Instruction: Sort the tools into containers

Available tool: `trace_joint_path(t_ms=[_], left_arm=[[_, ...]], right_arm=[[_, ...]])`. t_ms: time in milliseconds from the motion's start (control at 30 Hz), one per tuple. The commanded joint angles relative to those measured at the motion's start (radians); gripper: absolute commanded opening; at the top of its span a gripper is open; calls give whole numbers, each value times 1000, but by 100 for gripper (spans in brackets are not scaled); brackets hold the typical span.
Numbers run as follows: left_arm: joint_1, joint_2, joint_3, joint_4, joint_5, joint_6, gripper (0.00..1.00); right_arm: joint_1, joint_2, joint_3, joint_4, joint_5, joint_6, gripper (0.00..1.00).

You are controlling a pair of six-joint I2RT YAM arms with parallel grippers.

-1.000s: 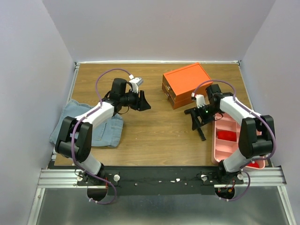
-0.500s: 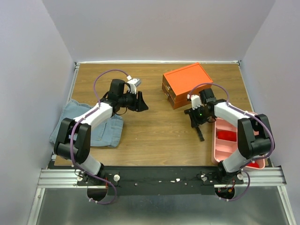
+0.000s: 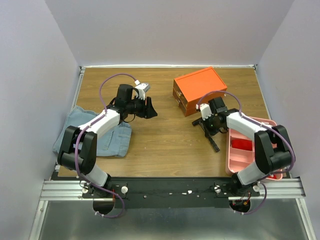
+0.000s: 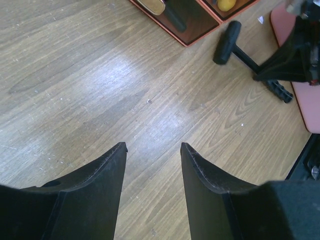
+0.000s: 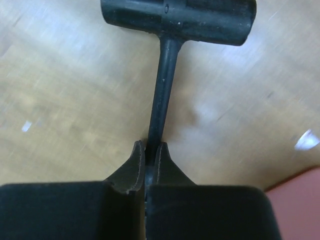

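Note:
A small black hammer [image 5: 177,20] lies on the wood table in front of the orange cabinet [image 3: 200,84]. My right gripper [image 5: 150,145] is shut on its thin shaft just behind the head. From above, the right gripper [image 3: 206,125] sits over the hammer, whose grip [image 3: 214,145] sticks out toward the near edge. The left gripper [image 4: 152,146] hovers open over bare wood, left of the cabinet, holding nothing. Two cabinet drawers [image 4: 187,22] are shut in the left wrist view; one has a yellow-and-black handle [image 4: 155,5].
A pink divided tray [image 3: 239,159] with a red item [image 3: 242,145] lies at the right edge, close beside the right arm. A blue cloth [image 3: 100,132] lies at the left under the left arm. Grey walls enclose the table.
The right gripper lowered to the hammer and closed from wide open onto its shaft. The left arm barely moved.

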Motion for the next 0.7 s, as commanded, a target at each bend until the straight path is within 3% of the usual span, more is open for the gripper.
trace_joint_path(t_ms=[0,167,300,533,667], left_arm=[[15,-54,-1,6,-27,29,57],[30,-103,-12,21,-24,26,57],[44,-137,-19,29,-18,21,57],[73,-203,-65,43,-4,14,57],[96,-233,-94,74,5,9,58]], right_arm=[[13,-140,35,-187,-110,-69,1],[34,-263,239,-345,-316,-133,1],[52,-294,412,-447,-365,-290,1],[51,-131,714,-604,-224,-820,1],[23,-27,849,-618,-184,-1037,1]])
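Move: The right hand is already shut on the hammer's handle just above the table, with the hammer head about 6 cm ahead and 6 cm to its left. The orange cabinet's middle is roughly 17 cm ahead, 4 cm left and 6 cm higher; the pink tray lies some 21 cm to the right and 7 cm nearer the base. From the left hand, the cabinet is about 11 cm ahead, 23 cm to the right and 5 cm lower. Keeping its pinch on the handle, the right hand lifts the hammer about 25 cm straight off the table, first drawing back a little, then drifting some 6 cm left and finally pushing forward beside the orange cabinet, while it turns counter-clockwise by some 40 degrees and tilts its fingers from down towards forward. The left hand, empty and still half open, rises about 5 cm and shifts a little left. ##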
